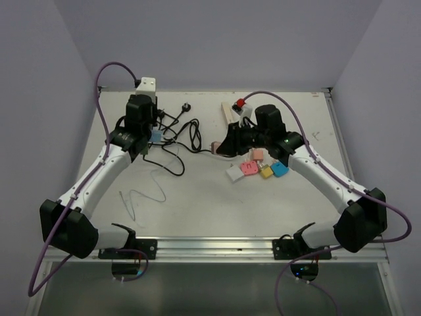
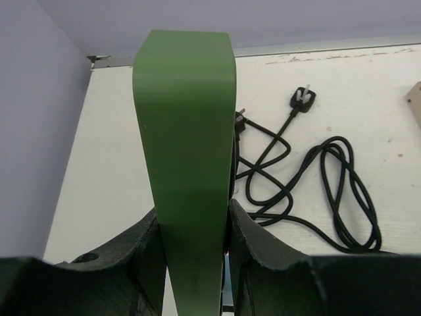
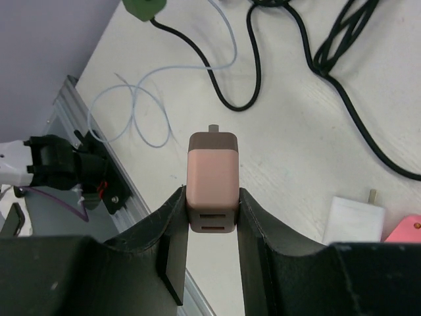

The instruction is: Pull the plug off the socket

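Note:
The socket (image 2: 187, 131) is a long dark green strip clamped between the fingers of my left gripper (image 2: 194, 230), which is shut on its sides; its outlets face away from the left wrist camera. Its green end with a black cord shows at the top of the right wrist view (image 3: 145, 8). The plug (image 3: 212, 174) is a pink block with a brown tip and a prong. My right gripper (image 3: 212, 210) is shut on it, above the table and apart from the socket. From above, my left gripper (image 1: 145, 139) is at the back left and my right gripper (image 1: 255, 151) at centre right.
Black cords (image 1: 191, 135) with loose plugs coil between the arms. A thin pale cable (image 1: 148, 187) loops at front left. Several coloured plugs (image 1: 263, 170) lie below my right gripper. A beige strip (image 1: 230, 112) sits at the back, and a white adapter (image 1: 146, 84) beside the coloured plugs.

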{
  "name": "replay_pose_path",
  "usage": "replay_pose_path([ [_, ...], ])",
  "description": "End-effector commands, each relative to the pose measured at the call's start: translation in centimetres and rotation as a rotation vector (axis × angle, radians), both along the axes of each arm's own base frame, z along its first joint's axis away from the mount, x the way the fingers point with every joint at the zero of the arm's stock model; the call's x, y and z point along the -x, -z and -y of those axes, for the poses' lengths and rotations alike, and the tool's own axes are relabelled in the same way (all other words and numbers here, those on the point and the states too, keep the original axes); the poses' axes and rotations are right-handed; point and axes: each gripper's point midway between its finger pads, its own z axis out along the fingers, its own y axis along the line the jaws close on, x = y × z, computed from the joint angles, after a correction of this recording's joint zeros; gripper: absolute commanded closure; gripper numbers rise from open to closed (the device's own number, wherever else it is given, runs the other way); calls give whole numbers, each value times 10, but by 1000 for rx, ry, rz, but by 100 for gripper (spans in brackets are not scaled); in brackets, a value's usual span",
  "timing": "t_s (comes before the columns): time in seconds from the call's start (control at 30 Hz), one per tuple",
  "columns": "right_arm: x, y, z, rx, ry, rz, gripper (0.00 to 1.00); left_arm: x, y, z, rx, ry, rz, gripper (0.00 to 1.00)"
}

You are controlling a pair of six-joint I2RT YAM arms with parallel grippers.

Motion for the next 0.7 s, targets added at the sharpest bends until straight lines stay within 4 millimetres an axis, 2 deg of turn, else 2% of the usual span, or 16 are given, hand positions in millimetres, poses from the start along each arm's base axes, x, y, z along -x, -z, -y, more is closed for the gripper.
replay_pose_path([
  [0.0,2,38,1,38,-9,-56,100,-2,-49,23,172,83,155,100],
  [0.07,8,71,2,57,-10,-133,100,0,-41,31,214,108,144,100],
  [0.1,8,78,-1,45,-16,-144,100,0,-40,37,235,136,145,100],
  [0.17,15,108,-1,64,-30,-219,100,2,-34,42,265,156,134,100],
  [0.23,21,124,-6,57,-62,-272,100,3,-32,49,297,183,134,100],
  [0.27,25,143,-6,69,-78,-324,100,3,-30,52,303,194,130,100],
  [0.33,28,153,-9,59,-99,-361,100,4,-29,59,326,226,127,100],
  [0.37,31,167,-9,71,-100,-392,100,4,-27,60,332,231,122,100],
  [0.47,29,180,-9,79,-90,-410,100,6,-27,66,352,261,122,100],
  [0.57,28,195,-4,121,-54,-422,89,8,-23,68,354,276,115,100],
  [0.6,28,198,-1,134,-44,-424,77,8,-21,69,356,280,110,100],
  [0.67,27,201,3,154,-26,-424,66,9,-20,70,357,283,107,100],
])
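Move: The pink plug, already off the socket, is in the right hand; the bare table it is bound for lies about 23 cm below, 3 cm back and level sideways. The white adapter stands about 1 cm ahead, 6 cm right and 22 cm below; the red plug 4 cm ahead, 11 cm right, as low. From the left hand, holding the green socket, the black cable coil lies roughly 9 cm ahead, 15 cm right and 26 cm below. The pink plug goes nearly straight down some 20 cm in the right hand's kept grip, quickly at first and easing to a stop close over the table just left of the white adapter, drawing back about 3 cm while the fingers tip further downward. The left hand keeps the green socket pinched, swings it about 6 cm right towards the cable coil and sinks slightly, rolling its left side down and turning clockwise. ##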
